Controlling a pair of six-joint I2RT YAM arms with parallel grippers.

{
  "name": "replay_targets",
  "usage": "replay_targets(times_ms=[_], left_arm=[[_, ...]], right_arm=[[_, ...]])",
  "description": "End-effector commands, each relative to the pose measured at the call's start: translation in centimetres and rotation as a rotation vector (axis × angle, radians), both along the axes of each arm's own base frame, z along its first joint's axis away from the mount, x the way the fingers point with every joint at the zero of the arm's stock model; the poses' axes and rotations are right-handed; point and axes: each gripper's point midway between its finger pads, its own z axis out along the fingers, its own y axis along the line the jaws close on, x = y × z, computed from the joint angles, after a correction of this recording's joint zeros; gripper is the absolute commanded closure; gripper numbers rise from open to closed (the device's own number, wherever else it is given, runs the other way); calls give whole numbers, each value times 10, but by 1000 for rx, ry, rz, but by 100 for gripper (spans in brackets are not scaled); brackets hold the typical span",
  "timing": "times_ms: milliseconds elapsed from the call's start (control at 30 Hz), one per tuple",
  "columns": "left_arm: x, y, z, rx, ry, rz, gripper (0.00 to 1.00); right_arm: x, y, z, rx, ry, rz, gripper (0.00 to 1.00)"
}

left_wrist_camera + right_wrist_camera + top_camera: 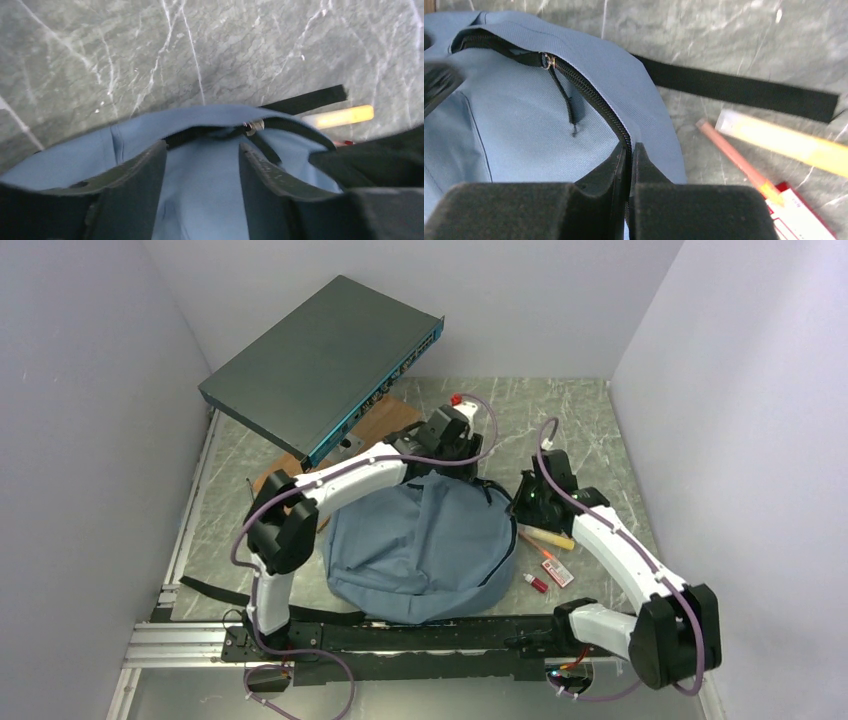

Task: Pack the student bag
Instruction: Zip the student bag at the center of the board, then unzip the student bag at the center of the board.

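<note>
The student bag (420, 550) is a blue-grey backpack lying flat in the middle of the table, between the two arms. My left gripper (202, 160) hangs open over its top edge, fingers (145, 175) apart above bare blue fabric, just short of the black zipper and its metal slider (255, 125). In the top view this gripper (455, 462) sits at the bag's far rim. My right gripper (629, 150) is shut on the bag's zipper edge, pinching the black zipper tape at the bag's right side (520, 505). A zipper pull (546, 61) dangles further along the tape.
A dark grey metal box (325, 360) leans at the back left over a brown board (390, 418). Right of the bag lie a yellow ruler (784, 140), a pencil (734, 157), a red-and-white packet (557, 570) and a small red item (535, 583). A black strap (744, 90) trails on the table.
</note>
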Motion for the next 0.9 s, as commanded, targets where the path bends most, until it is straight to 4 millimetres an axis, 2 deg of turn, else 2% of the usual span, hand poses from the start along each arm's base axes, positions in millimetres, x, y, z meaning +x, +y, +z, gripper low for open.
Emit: replay_targets(times_ms=[0,67,167,200,233,267,400,467,633,667,733,800,833,867], left_arm=[[-17,14,111,-147,-149,-74,34],[-34,24,135,-187,-162,-108,25],[-70,45,162,-249,-167,-168,17],[-82,52,166,-264,-168,-193,14],[-95,60,161,-267,-154,-222,12],[-105,67,161,-276,-155,-236,8],[-142,97,164,-323,-142,-266,1],[-159,109,165,-343,-138,-286,0],[-184,148,169,-328,-188,-269,0],[-185,158,169,-310,-201,-246,0],[-191,173,167,-288,-216,-220,0],[-196,186,162,-274,-220,-195,0],[-198,192,159,-272,-222,-186,0],[-201,196,156,-272,-222,-174,0]], right_arm=[[61,-8,45,-77,-187,-7,100],[71,-7,46,-101,-163,11,100],[78,-7,55,-133,-141,43,76],[78,-8,56,-146,-143,52,68],[78,-10,60,-158,-155,60,57],[78,-11,64,-172,-165,70,52],[78,-6,88,-180,-225,135,43],[77,6,105,-166,-306,194,38],[64,74,145,-41,-623,480,31],[60,88,145,-40,-669,529,31],[55,119,158,-44,-804,633,30],[48,145,158,-80,-865,737,29],[49,157,151,-112,-857,780,29],[49,165,153,-128,-842,779,30]])
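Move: My right hand's closed fingers are at the bag's right zip seam. From them the zip slider lies about 6 cm ahead and 6 cm to the left, at nearly the same height. The yellow marker is some 8 cm to their right and 3 cm back, about 8 cm lower. From my half-open left hand, the slider is about 4 cm to the right, 2 cm back and 4 cm below. The bag's middle is some 15 cm back and 9 cm left of my left hand. I lift my left hand away from the slider, up about 17 cm and then mainly back and left over the bag, opening it fully. My right hand first slides forward some 6 cm along the seam side, lets go of the seam, rises about 12 cm and swings 12 cm left over the bag's far end, fingers well open, turning counter-clockwise and tipping up, each by some 35 degrees. ##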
